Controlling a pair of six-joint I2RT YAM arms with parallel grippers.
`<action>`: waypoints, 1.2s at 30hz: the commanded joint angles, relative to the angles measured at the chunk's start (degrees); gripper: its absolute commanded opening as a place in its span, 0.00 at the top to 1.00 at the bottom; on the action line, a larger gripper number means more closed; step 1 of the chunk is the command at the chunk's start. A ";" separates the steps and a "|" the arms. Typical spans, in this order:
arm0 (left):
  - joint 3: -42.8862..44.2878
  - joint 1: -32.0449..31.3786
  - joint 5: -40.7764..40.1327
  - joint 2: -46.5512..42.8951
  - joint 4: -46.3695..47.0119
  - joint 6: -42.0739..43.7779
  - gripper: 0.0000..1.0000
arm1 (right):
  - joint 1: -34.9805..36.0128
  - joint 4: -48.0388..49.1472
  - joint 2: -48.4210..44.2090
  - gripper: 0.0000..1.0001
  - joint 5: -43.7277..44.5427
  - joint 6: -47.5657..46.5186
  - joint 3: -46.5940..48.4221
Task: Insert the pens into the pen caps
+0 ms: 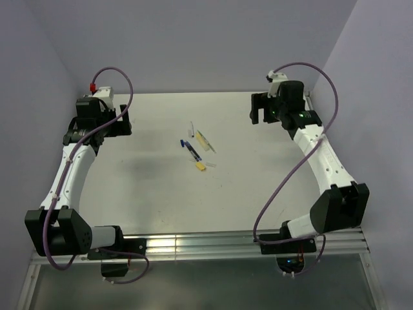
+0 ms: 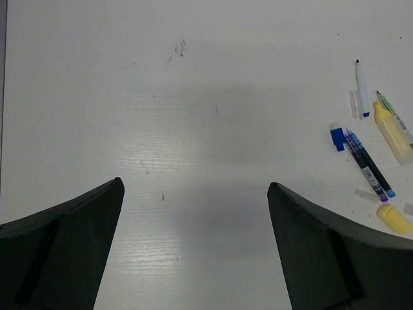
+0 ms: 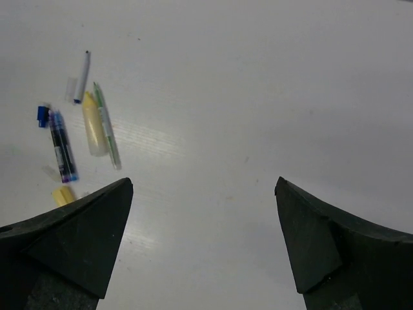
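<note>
The pens lie in a small cluster at the table's middle. A dark blue pen (image 1: pixel 191 150) (image 2: pixel 368 163) (image 3: pixel 63 146) lies next to a pale yellow pen (image 1: pixel 206 141) (image 2: pixel 392 132) (image 3: pixel 94 124). A bright yellow cap (image 1: pixel 201 166) (image 2: pixel 393 218) (image 3: pixel 63 194) lies just in front of them, with a pale translucent cap (image 2: pixel 366 194) beside it. My left gripper (image 1: pixel 119 123) (image 2: pixel 195 187) is open and empty, far left of the cluster. My right gripper (image 1: pixel 260 110) (image 3: pixel 204 184) is open and empty, far right of it.
A thin white pen with a dark tip (image 2: pixel 362 88) (image 3: pixel 82 77), a thin green stick (image 2: pixel 393 113) (image 3: pixel 106 126) and a small blue cap (image 2: pixel 337 137) (image 3: pixel 43 115) lie in the same cluster. Purple cables loop over both arms. Walls enclose the white table (image 1: pixel 155 194).
</note>
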 commanded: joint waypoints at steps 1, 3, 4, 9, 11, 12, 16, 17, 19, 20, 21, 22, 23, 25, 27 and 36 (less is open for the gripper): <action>2.63 -0.36 -1.90 -0.72 2.00 -0.27 0.01 | 3.60 2.10 5.01 0.01 2.69 1.31 7.44; 3.33 -0.36 -2.34 -0.37 1.48 -1.58 0.01 | 5.80 2.02 9.56 0.05 3.21 2.37 10.35; 3.60 -0.44 -2.43 -0.10 1.30 -2.03 0.01 | 6.50 1.93 11.25 0.07 3.65 4.11 13.33; 3.42 -0.44 -2.25 0.07 2.09 -3.96 0.01 | 11.95 0.18 23.36 0.25 5.50 6.59 23.44; 3.07 -0.36 -2.52 0.25 2.61 -4.40 0.01 | 13.62 -1.05 26.89 0.31 6.90 7.29 28.72; 2.90 -0.44 -2.61 0.25 2.70 -4.93 0.00 | 15.19 -1.23 29.78 0.33 7.26 7.55 29.95; 2.20 -0.36 -2.96 0.43 3.49 -5.90 0.00 | 18.10 -1.06 36.74 0.46 6.65 11.15 35.84; 1.85 -0.36 -3.31 0.43 3.84 -6.07 0.01 | 18.63 -1.15 38.06 0.49 6.47 11.60 36.73; 1.41 -0.36 -3.40 0.25 4.28 -6.43 0.01 | 20.21 -1.15 41.49 0.55 6.73 12.21 38.74; 0.88 -0.36 -3.40 0.34 4.63 -6.51 0.01 | 20.83 -1.23 42.63 0.56 6.91 12.30 39.54; 0.61 -0.36 -3.40 0.16 4.81 -6.69 0.01 | 21.35 -1.06 44.56 0.57 7.52 12.30 40.16; -0.08 -0.44 -3.40 0.07 4.98 -6.69 0.01 | 22.40 -1.06 45.36 0.57 7.70 12.48 41.12; -0.44 -0.45 -3.40 -0.10 5.25 -6.78 0.01 | 22.85 -1.06 46.24 0.57 7.79 12.48 41.74; -1.32 -0.44 -3.31 -0.28 5.86 -7.13 0.01 | 23.64 -1.06 48.79 0.57 8.14 12.92 43.49; -1.67 -0.36 -3.40 -0.10 5.87 -7.31 0.01 | 24.61 -1.06 50.98 0.58 8.40 13.27 44.64; -0.88 -0.36 -3.22 0.25 5.34 -7.48 0.01 | 26.54 -0.53 57.05 0.60 10.42 14.32 48.16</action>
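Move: The white pen lies far to the right hand's left, about 28 cm, some 16 cm ahead and 21 cm below. Its clear cap lies about 3 cm nearer than the pen and 1 cm to its left; the yellow tube is about 5 cm to the pen's right and 7 cm nearer, with the green pen about 2 cm to the tube's right and 1 cm farther out. From the left hand the white pen is roughly 19 cm ahead, 26 cm right and 19 cm down. Leftward in one quick sweep of about 27 cm, the right hand heads for the white pen, gaining some 10 cm forward in the first half and sinking about 16 cm, mostly in the second. The fingers narrow from wide open to under half while they tip farther down and the wrist turns slightly counter-clockwise; they end above the table, short of the pen, touching nothing. ##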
